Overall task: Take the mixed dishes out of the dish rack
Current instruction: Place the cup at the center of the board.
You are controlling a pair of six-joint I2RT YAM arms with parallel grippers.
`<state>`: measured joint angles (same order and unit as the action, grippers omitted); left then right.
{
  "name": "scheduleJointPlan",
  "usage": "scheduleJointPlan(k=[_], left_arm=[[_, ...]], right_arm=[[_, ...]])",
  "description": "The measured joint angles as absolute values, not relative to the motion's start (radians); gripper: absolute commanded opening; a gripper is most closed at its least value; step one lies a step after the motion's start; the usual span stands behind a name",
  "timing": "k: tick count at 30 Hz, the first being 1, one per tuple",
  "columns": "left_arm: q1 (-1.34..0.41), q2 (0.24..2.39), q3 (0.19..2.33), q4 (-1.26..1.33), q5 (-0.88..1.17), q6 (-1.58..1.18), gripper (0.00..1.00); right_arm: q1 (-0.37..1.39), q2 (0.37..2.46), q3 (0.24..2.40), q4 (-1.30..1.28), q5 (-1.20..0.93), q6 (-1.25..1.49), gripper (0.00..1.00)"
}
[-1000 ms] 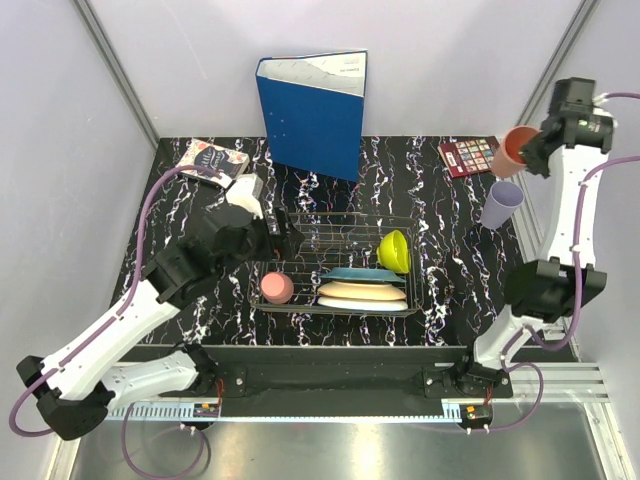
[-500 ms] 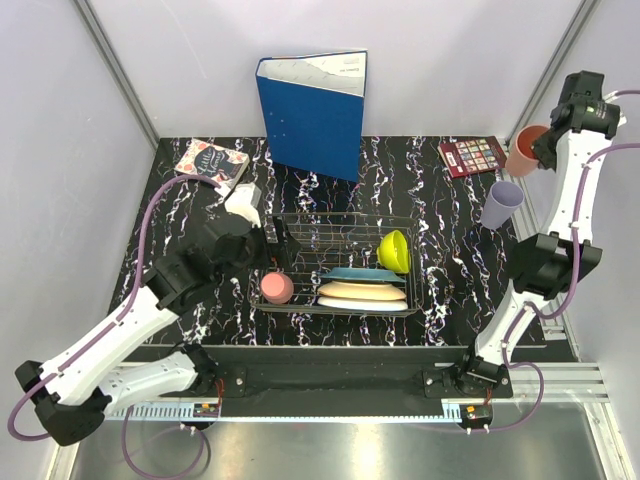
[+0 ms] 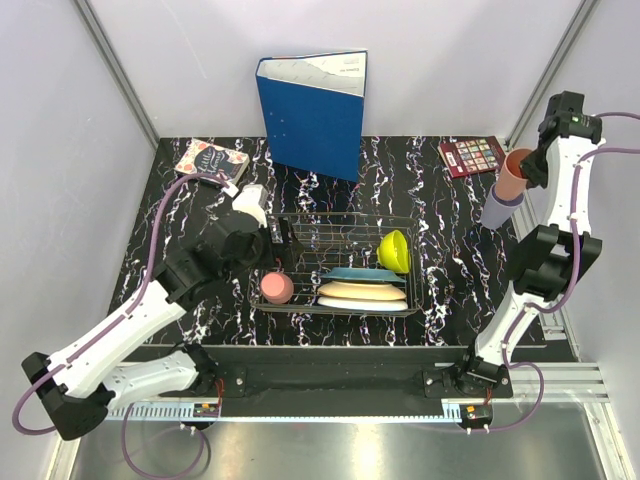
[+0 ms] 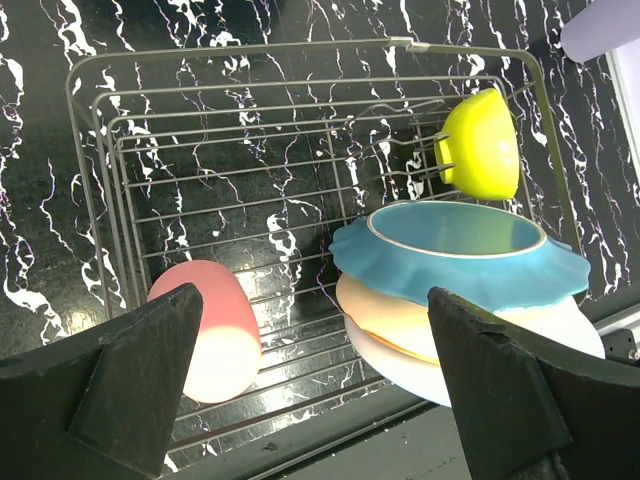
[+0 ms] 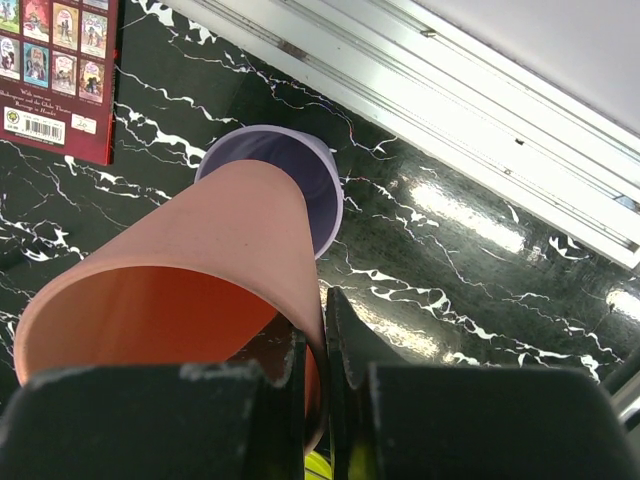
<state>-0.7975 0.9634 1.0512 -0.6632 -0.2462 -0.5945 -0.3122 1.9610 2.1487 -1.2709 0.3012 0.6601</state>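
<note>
The wire dish rack (image 3: 345, 217) (image 4: 250, 50) holds a pink cup (image 3: 277, 288) (image 4: 210, 335) standing upside down at the left. At the right it holds a yellow-green bowl (image 3: 395, 250) (image 4: 482, 143) on edge. A teal plate (image 3: 362, 274) (image 4: 460, 255) stands on edge beside a cream plate (image 3: 362, 291) (image 4: 400, 325) and a white plate (image 3: 365, 303) (image 4: 440, 375). My left gripper (image 3: 282, 243) (image 4: 310, 400) hovers open above the rack's left half. My right gripper (image 3: 527, 165) (image 5: 318, 310) is shut on the rim of a second pink cup (image 3: 514, 172) (image 5: 190, 290). That cup hangs directly over the upright lavender cup (image 3: 497, 208) (image 5: 325, 190) at the far right.
A blue binder (image 3: 315, 110) stands upright behind the rack. One small book (image 3: 210, 160) lies at the back left, another (image 3: 468, 155) (image 5: 60, 70) at the back right beside the cups. The aluminium frame rail (image 5: 480, 130) runs close along the right table edge.
My right arm has brought the held pink cup down and inward until it is over the lavender cup. The left arm has shifted slightly over the rack with its jaws still wide.
</note>
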Motion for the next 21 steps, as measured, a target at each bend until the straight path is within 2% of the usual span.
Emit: scheduleJointPlan(k=[7,8,9,10,13,16,21], left_arm=[[-0.797,0.985,1.045,-0.663,-0.246,-0.595,0.99],[-0.797,0.987,1.043,-0.663,-0.246,-0.595,0.99],[-0.797,0.99,1.042,-0.663,-0.246,-0.595,0.99],[-0.797,0.992,1.041,-0.662,-0.246,-0.595,0.99],[-0.797,0.999,1.04,-0.662,-0.247,-0.595,0.99],[-0.797,1.007,1.04,-0.662,-0.248,-0.595,0.99],[-0.797,1.022,1.04,-0.662,-0.248,-0.595,0.99]], right_arm=[[-0.312,1.944,2.054,-1.215,0.297,0.661,0.0],[-0.312,1.943,2.04,-1.207,0.297,0.661,0.04],[-0.312,1.942,2.028,-1.198,0.297,0.661,0.09],[-0.312,1.942,2.02,-1.192,0.297,0.661,0.38],[-0.312,1.942,2.015,-1.18,0.291,0.673,0.78],[-0.312,1.937,2.03,-1.166,0.269,0.693,0.88],[-0.31,1.936,2.194,-1.167,0.213,0.736,0.91]])
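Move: The right hand pinches the rim of the upright pink cup, whose bottom hangs at the purple cup's mouth. The purple cup stands roughly 2 cm ahead of this hand, 3 cm to its left and 16 cm below. The red book lies some 15 cm farther out than the purple cup and 5 cm to the left of it; the lime cup is about 26 cm left of the purple one and 11 cm nearer. From the left hand, the purple cup is about 18 cm ahead, 50 cm right and 19 cm down. Still pinching the pink cup's rim, the right hand lowers it about 3 cm into the purple cup, then opens the fingers nearly wide and lets go. It then lifts away quickly, some 6 cm up and 3 cm forward, its fingertips tilting outward about 10 degrees. Over the rack, the open left hand sinks about 2 cm. ##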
